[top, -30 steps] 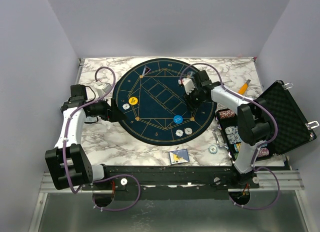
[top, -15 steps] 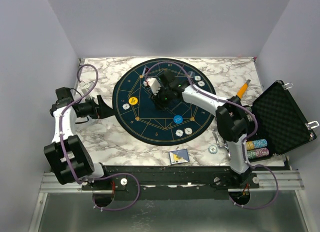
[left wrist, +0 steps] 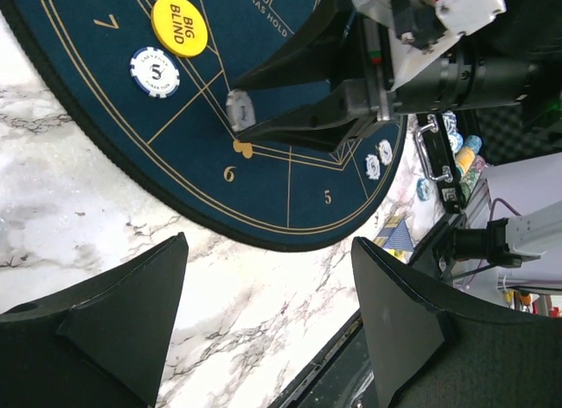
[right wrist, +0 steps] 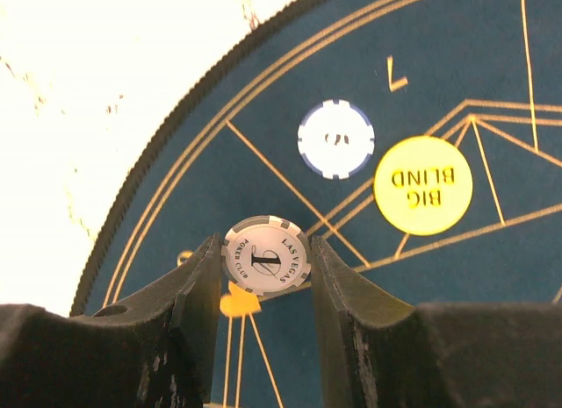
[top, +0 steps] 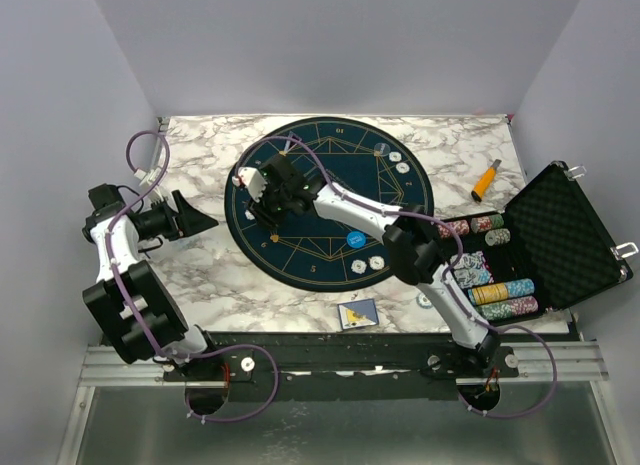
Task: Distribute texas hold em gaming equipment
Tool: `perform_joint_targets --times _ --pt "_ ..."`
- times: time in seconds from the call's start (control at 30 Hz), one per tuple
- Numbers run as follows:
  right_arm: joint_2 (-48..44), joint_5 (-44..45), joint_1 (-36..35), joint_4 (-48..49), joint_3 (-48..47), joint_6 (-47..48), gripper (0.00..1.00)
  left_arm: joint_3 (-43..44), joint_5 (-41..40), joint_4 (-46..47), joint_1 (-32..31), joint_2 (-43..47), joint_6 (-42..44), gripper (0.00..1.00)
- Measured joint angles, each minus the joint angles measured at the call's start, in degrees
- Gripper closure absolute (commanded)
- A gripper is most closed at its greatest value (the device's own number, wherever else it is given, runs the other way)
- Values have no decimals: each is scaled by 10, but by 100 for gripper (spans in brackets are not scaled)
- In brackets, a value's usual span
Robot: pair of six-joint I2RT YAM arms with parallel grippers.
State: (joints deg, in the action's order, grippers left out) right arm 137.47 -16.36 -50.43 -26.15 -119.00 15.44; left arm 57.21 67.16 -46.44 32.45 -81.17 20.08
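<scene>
My right gripper [right wrist: 266, 269] is shut on a white poker chip [right wrist: 266, 257] with a grey-striped rim, held flat just above the left part of the round blue mat [top: 330, 200]. Just beyond the held chip lie a blue-edged chip [right wrist: 335, 139] and the yellow Big Blind button [right wrist: 422, 185]. The left wrist view shows the same held chip [left wrist: 239, 110] between the right fingers. My left gripper [top: 200, 215] hangs open over the marble left of the mat, nothing in it. A blue button [top: 354, 239] and two chips [top: 368, 266] lie on the mat's near side.
Three more chips [top: 396, 156] sit at the mat's far right. A card [top: 357, 313] and a lone chip [top: 426, 299] lie on the marble near the front edge. The open black case [top: 560, 235] with chip rows stands at the right, an orange-handled tool [top: 487, 179] behind it.
My right arm has swept left across the mat, from its right-centre to its left part, carrying the chip. My left arm has drawn back left, off the mat's edge.
</scene>
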Motion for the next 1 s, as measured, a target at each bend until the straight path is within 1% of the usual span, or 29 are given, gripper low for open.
perform_joint_targets --times 0.27,0.47,0.67,1.0 --pt "66 0 -13 10 -78 -13 67 0 12 0 2 0 0 22" --pt "100 2 -14 15 -94 -15 67 0 17 0 2 0 0 22" --pt "110 9 -14 29 -105 -14 66 0 21 0 5 0 0 22" --pt "150 19 -14 45 -163 -14 65 3 23 0 13 0 0 22"
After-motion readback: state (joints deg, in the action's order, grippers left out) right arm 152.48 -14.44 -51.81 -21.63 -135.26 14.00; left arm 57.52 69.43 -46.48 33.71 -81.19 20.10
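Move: The right hand holds a white 1 chip about 4 cm above the mat. The white 5 chip lies some 4 cm ahead of this hand and 5 cm to its left. The yellow Big Blind button is about 8 cm ahead and 1 cm left, and the gold club mark by the 6 is 2 cm back and 1 cm right. From the idle left hand the 5 chip lies roughly 11 cm ahead, 10 cm right and 14 cm below. Down on the mat, the 1 chip's edge comes against the 5 chip and pushes it along, the right fingers keeping their pinch. The right hand first goes about 3 cm left while sinking nearly 4 cm, then travels level another 3 cm forward-left, towards the mat's left rim, the fingertips tipping up only slightly. ##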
